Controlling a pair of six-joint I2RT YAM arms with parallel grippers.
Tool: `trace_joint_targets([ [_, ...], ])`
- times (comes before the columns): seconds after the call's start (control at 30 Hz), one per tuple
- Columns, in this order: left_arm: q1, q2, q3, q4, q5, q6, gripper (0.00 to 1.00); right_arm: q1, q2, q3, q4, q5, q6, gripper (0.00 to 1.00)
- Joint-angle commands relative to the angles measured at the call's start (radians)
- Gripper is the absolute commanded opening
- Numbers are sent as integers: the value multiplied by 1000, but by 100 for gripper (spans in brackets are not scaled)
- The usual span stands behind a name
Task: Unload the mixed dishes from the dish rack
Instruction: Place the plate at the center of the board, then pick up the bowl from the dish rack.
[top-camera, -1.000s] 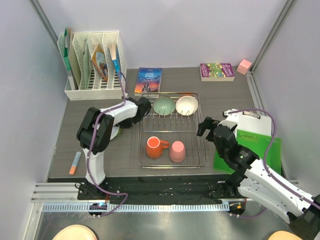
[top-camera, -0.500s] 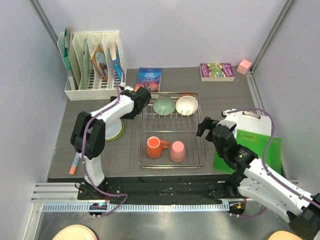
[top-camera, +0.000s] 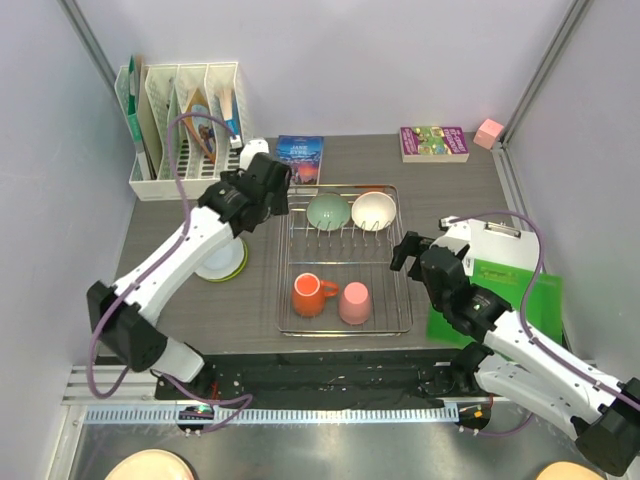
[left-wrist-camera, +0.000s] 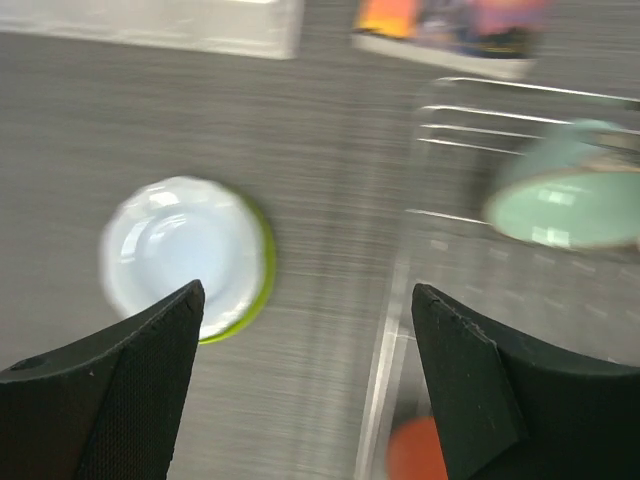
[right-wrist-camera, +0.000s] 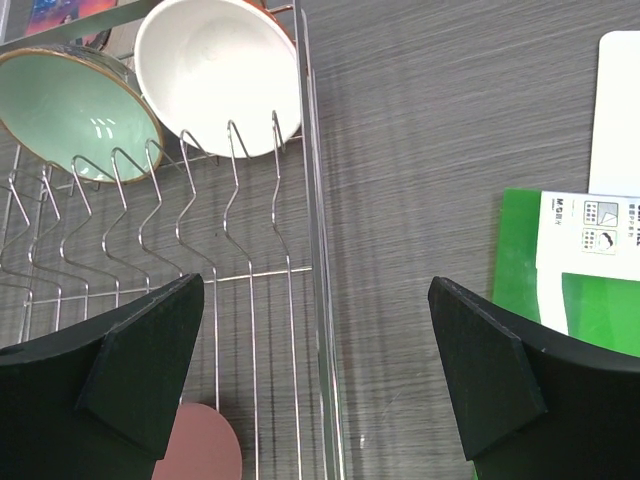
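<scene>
The silver wire dish rack stands mid-table. A pale green bowl and a cream-white bowl lean in its back tines. An orange mug and an upturned pink cup sit in its front half. A white plate lies on a lime-green plate on the table left of the rack. My left gripper hovers open and empty above the rack's back-left corner. My right gripper hangs open and empty over the rack's right rim.
A white slotted file organizer stands at the back left, with a blue book lying behind the rack. A purple book and a pink block are at the back right. A green sheet with a clipboard lies right of the rack.
My left jaws have widened. The left arm has unfolded and risen, carrying its gripper back toward the rack's back-left corner, so more of the plates now shows. The right arm has barely moved.
</scene>
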Motion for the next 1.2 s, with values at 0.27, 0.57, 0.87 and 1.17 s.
trace_joint_targets([
  [0.27,-1,65,-143,554,569,336,54,0,-7,64,32,7,-2,100],
  [0.57,14,10,-311,863,695,561,67,0,-25,42,29,7,2,99],
  [0.87,45,87,-355,977,703,591,59,-1,-37,24,32,12,-2,99],
  [1.17,46,145,-380,1018,698,594,56,-1,-62,22,12,32,-11,100],
])
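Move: My left hand hangs empty between the stacked plates and the rack. The green bowl at the rack's back left is about 18 cm to its right, 11 cm ahead and 14 cm lower. The white bowl stands 13 cm farther right of that one; the Jane Eyre book lies 25 cm ahead of my left hand and 8 cm to its right. From my idle right hand the green bowl is roughly 21 cm left, 13 cm ahead and 7 cm lower. I swing my left hand about 13 cm to the right, away from the stacked plates and over the rack's back left corner, mostly sinking on the way. Then I ease forward some 5 cm with a brief rise and sink again towards the green bowl. The wrist turns nearly 50 degrees clockwise, and I narrow the fingers to a little over half open, stopping short of the bowl. ##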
